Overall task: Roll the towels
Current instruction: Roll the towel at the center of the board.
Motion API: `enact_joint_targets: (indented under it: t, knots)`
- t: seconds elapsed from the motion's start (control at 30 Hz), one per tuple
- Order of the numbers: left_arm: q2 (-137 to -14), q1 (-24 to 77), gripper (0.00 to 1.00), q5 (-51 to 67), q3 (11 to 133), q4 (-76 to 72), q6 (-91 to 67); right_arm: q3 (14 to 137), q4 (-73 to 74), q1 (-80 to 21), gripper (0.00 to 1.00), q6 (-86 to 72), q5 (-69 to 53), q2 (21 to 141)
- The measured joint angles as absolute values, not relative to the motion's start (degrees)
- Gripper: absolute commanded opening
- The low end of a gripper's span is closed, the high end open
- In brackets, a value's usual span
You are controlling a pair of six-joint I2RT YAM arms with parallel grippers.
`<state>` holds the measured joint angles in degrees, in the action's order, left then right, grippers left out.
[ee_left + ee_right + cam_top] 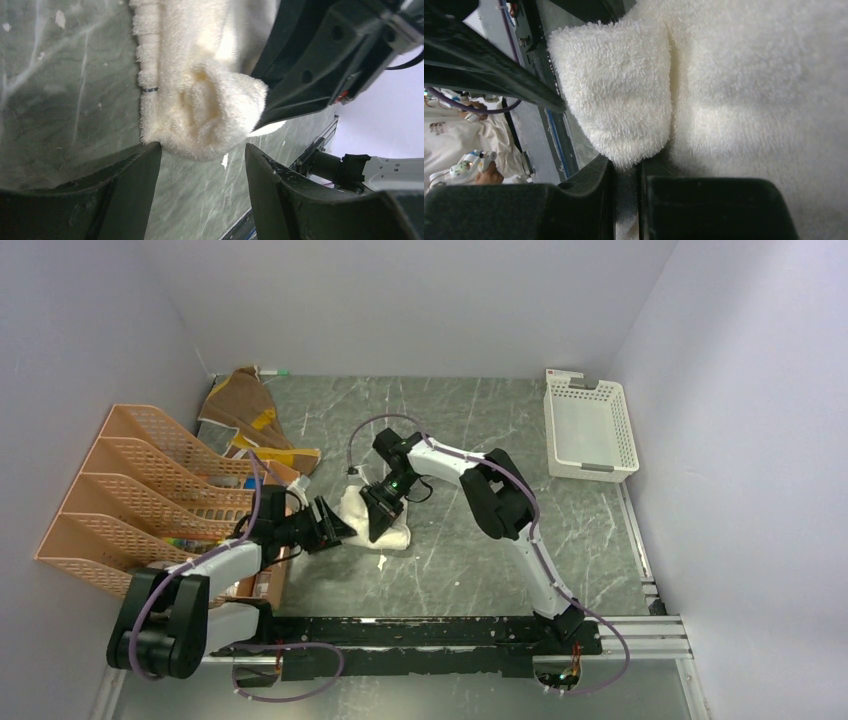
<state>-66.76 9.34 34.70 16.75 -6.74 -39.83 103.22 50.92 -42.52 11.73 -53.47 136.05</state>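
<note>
The cream-white towel [392,532] lies bunched on the green marble table [470,430], left of centre. My right gripper [380,517] is down on it and shut on a fold of the cream-white towel [619,95], cloth pinched between its fingers [589,200]. My left gripper [338,527] hovers just left of the towel, open, with nothing between its fingers [130,185]; the rolled end of the towel [205,105] lies just beyond their tips. The brown towel with mustard-yellow patches [245,410] lies crumpled at the far left.
An orange mesh file rack [140,490] stands along the left wall. A white slotted basket [588,427] sits at the far right. A black rail [440,635] runs along the near edge by the arm bases.
</note>
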Motion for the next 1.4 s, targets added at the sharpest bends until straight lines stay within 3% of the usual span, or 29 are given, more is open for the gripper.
enact_joint_targets:
  t: [0.2, 0.27, 0.37, 0.43, 0.57, 0.7, 0.77, 0.9, 1.07, 1.17, 1.4]
  knots:
    - [-71.5, 9.76, 0.72, 35.2, 15.53, -11.51, -40.97, 103.9, 52.14, -43.24, 0.0, 13.17, -55.0, 137.01]
    - [-73.23, 10.13, 0.67, 35.62, 15.53, -13.87, -41.54, 104.62, 52.95, -43.46, 0.0, 13.54, -54.96, 137.45]
    - [-75.33, 10.76, 0.36, 35.73, 15.53, -16.53, -42.41, 105.41, 53.91, -43.88, 0.08, 13.8, -54.83, 137.99]
    - [-77.12, 11.38, 0.09, 35.11, 15.25, -17.78, -42.76, 105.71, 54.26, -44.29, 0.22, 13.82, -54.61, 138.17]
    - [-78.28, 12.01, 0.07, 35.29, 14.7, -20.1, -43.86, 105.82, 54.76, -44.99, 0.46, 13.58, -54.54, 137.86]
    - [-78.37, 12.1, 0.07, 35.03, 14.52, -20.58, -44.03, 103.63, 53.63, -45.76, 0.58, 11.94, -51.37, 134.67]
    - [-78.32, 12.29, 0.07, 34.68, 14.66, -20.47, -44.14, 101.3, 51.51, -46.48, 0.6, 9.45, -44.29, 131.26]
    - [-79.11, 12.99, 0.07, 33.74, 16.32, -19.79, -44.84, 94.21, 44.01, -47.48, 0.71, 3.44, -17.02, 122.15]
    - [-84.4, 14.0, 0.07, 32.88, 20.53, -22.0, -45.95, 76.34, 28.01, -51.37, 0.73, 4.54, 10.35, 104.92]
    - [-89.54, 14.15, 0.07, 34.35, 22.87, -23.75, -47.0, 66.85, 18.15, -55.0, 0.73, 10.02, 20.78, 96.77]
    - [-98.43, 14.48, 0.07, 37.28, 28.14, -30.15, -50.11, 54.13, 2.52, -62.43, 0.73, 21.87, 23.0, 89.38]
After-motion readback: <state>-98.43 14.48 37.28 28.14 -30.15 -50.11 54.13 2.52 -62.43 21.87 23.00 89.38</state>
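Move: The rolled towel's left end lies just beyond the left hand's open fingers: about 2 cm to the right, level in reach and some 2 cm below. The towel's middle is about 6 cm right of that hand and 2 cm ahead. The right hand still grips the roll's near edge, with the towel's middle about 3 cm ahead of it and its left end 4 cm to the left, 1 cm ahead. From the left hand, the white table mark is 8 cm right and 6 cm back. The towel's left end is pinched by the left fingers, which sink about 2.5 cm and close, while the right hand keeps drawing its held edge back 2 cm. The right hand then opens, lets go, swings forward and right, then rises to about 9 cm up, easing partly back, its fingers turning some 85 degrees from pointing back to forward. Meanwhile the left hand, keeping its pinch, draws the towel forward and right. ##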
